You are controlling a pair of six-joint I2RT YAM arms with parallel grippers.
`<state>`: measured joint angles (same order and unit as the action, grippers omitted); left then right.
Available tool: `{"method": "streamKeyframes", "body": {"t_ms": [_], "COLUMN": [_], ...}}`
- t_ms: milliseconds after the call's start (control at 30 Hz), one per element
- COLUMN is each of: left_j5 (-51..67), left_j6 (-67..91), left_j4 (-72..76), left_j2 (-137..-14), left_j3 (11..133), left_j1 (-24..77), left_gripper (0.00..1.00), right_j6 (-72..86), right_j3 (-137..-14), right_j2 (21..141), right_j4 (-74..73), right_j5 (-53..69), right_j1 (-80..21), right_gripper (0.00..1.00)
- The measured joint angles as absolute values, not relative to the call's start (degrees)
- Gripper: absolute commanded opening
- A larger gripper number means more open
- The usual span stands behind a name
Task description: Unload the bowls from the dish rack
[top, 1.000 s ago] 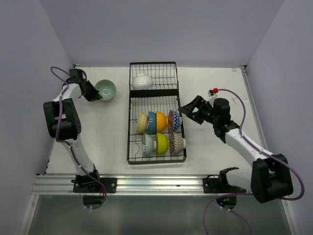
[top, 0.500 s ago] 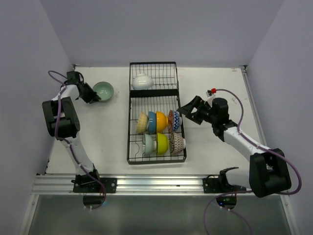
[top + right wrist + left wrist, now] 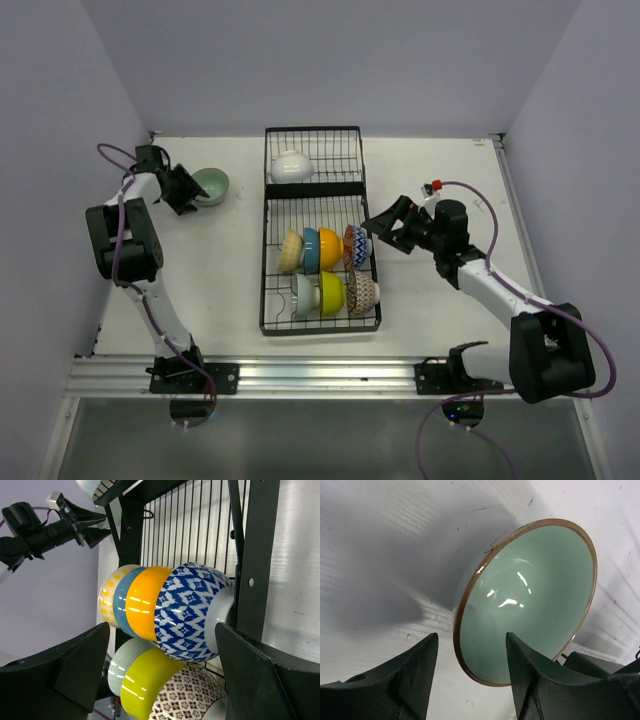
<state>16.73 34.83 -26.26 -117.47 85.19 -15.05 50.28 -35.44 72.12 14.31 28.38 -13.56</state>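
A pale mint green bowl point(image 3: 212, 185) rests on the table left of the dish rack point(image 3: 264, 262). My left gripper point(image 3: 188, 190) is open, its fingers either side of the bowl's brown rim point(image 3: 465, 655) without pinching it. In the rack, a white bowl point(image 3: 291, 167) sits in the short section. The long section holds cream, blue, orange point(image 3: 329, 248) and blue zigzag point(image 3: 356, 245) bowls, with a pale checked, a yellow-green point(image 3: 331, 292) and a brown-patterned bowl point(image 3: 361, 291) in front. My right gripper point(image 3: 378, 232) is open beside the rack, facing the blue zigzag bowl point(image 3: 192, 615).
The rack's black frame bar point(image 3: 252, 555) runs between my right fingers and the bowls. Walls close the table on the left, back and right. The left arm is stretched towards the far left corner.
My left gripper has opened and let go of the mint green bowl, which shifted slightly left. The right gripper has stayed beside the rack.
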Motion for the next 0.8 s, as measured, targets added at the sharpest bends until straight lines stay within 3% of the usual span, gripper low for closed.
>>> {"method": "streamKeyframes", "body": {"t_ms": [233, 500, 800], "left_j5": [15.7, 17.7, 16.6], "left_j6": [33.4, 31.0, 24.2], "left_j4": [-26.4, -20.1, -14.4], "left_j2": [-111.7, -93.3, -73.9], "left_j3": [84.5, 74.9, 63.2], "left_j1": [-15.0, -14.4, -2.1], "left_gripper": [0.72, 0.79, 0.92], "right_j6": [50.4, 54.0, 57.1], "right_j3": [-35.3, -35.3, -45.5], "right_j2": [72.1, 74.0, 83.5], "right_j4": [14.7, 21.6, 29.6], "right_j5": [28.9, 29.5, 24.4], "right_j1": [-13.4, -13.5, -21.3], "right_gripper": [0.91, 0.88, 0.86]}}
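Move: The left gripper still straddles the near-left rim of the green bowl, whose middle lies about 4 cm ahead, 5 cm to the right and 2 cm below. The white bowl, on the upper shelf, is some 27 cm right of that hand, level with it fore and aft, 15 cm higher. From the right hand the white bowl is about 14 cm ahead, 20 cm left, 4 cm up; the blue-patterned bowl sits 4 cm left and 9 cm below, the orange one 10 cm left, equally low. Still straddling the green bowl's rim, already partly open, the left fingers open wide and come clear straight up; the hand climbs some 20 cm, then also swings right and back towards the rack, tips tilting up about 35 degrees. After a short wait the open right hand heads left, up and forward, about 9 cm in all, over the lower bowls towards the white bowl, touching nothing visible. ##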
